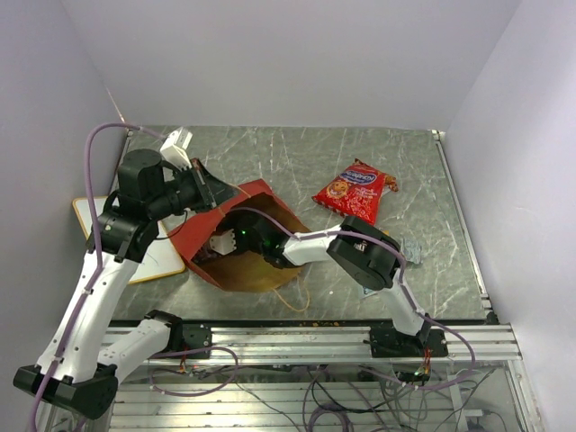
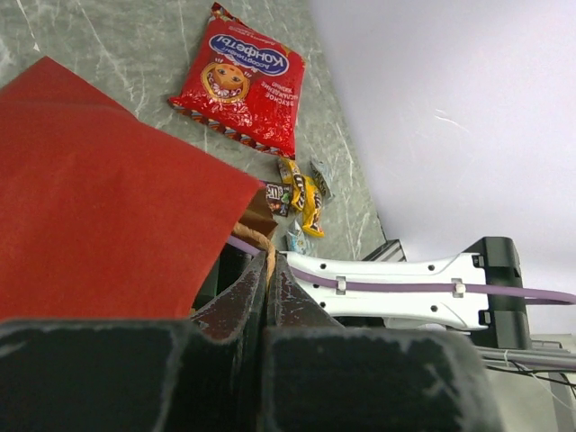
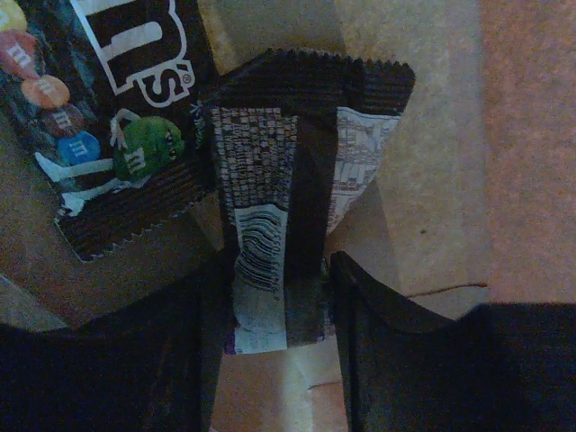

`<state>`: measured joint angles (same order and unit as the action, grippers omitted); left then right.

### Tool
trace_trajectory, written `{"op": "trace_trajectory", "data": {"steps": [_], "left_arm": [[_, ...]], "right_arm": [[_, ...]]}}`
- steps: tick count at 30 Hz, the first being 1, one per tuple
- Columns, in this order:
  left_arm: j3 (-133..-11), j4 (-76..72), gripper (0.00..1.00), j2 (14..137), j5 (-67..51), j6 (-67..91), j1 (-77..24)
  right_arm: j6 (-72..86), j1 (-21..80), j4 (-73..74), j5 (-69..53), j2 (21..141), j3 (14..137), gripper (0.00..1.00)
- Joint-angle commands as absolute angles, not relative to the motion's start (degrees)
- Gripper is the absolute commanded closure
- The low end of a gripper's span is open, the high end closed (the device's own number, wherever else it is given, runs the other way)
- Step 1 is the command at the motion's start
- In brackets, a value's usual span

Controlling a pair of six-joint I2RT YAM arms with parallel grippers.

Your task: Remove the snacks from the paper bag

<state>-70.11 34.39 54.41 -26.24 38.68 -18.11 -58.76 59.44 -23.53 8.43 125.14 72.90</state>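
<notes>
The paper bag [image 1: 252,200] lies on its side, red outside and brown inside, its mouth toward the near edge. My left gripper [image 1: 209,189] is shut on its thin brown handle [image 2: 262,241] beside the red panel [image 2: 99,207]. My right gripper [image 1: 225,243] is deep inside the bag. There its jaws [image 3: 279,270] are closing on a dark candy packet [image 3: 279,171] with a barcode. A brown M&M's packet [image 3: 108,108] lies just left of it on the bag floor [image 3: 432,135]. Outside, the red candy bag [image 1: 354,191] and several small candy packets [image 2: 304,193] lie on the table.
A wood-framed whiteboard [image 1: 90,211] lies at the left under my left arm. My right arm [image 2: 387,288] stretches across the bag's mouth. The bag's other handle [image 1: 292,297] loops toward the table's near edge. Walls close the table in behind and at both sides.
</notes>
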Motion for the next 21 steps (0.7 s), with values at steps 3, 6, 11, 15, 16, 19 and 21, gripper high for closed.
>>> {"op": "trace_trajectory", "data": {"steps": [3,6,11,15,16,19,21], "left_arm": [[-69.38,32.94,0.93,52.35,-27.04,40.26,-18.02],[-69.60,34.08,0.93,51.87,-26.20,40.10,-18.02],[-69.11,35.68,0.93,51.00,-24.16,40.75,-18.02],[-68.91,36.70,0.93,50.54,-22.24,41.40,-18.02],[-68.91,37.03,0.93,50.54,-21.75,41.47,-18.02],[-69.12,38.13,0.93,50.75,-20.18,41.66,-18.00],[-69.03,38.39,0.93,50.80,-19.44,41.82,-18.02]], "right_arm": [[-57.83,59.05,-23.87,9.52,127.46,74.78,0.62],[-57.22,59.01,-24.35,9.68,127.22,74.67,0.71],[-56.01,59.02,-24.25,9.67,125.66,74.00,0.84],[-56.20,59.08,-23.62,9.46,122.83,72.33,0.89],[-56.39,59.12,-23.30,9.27,121.95,71.59,0.90],[-56.23,59.14,-22.71,8.23,118.24,68.48,0.92],[-55.39,59.07,-20.84,7.06,115.30,66.96,0.95]]}}
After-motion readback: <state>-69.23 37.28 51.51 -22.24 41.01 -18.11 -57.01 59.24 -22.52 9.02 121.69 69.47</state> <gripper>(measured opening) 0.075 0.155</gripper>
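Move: From the right gripper, already inside the bag with its open fingers straddling the near end, the brown snack packet's middle lies only about 2 cm ahead, 2 cm left and 2 cm lower. The M&M's packet lies beside it, level ahead with the gripper and roughly 7 cm left, 2 cm lower. From the left gripper, shut on the bag's handle, the brown packet is around 12 cm ahead, 5 cm left and some 31 cm below. Close the right gripper from about half open to nearly shut, pinching the near end of the brown packet between the finger pads while the hand all but stays in place. Once it has the packet, start drawing back and to the right with a slight rise, about 2 cm, away from the M&M's. Keep the left gripper shut on the bag's handle, letting it drift about a centimetre left and slightly back. ##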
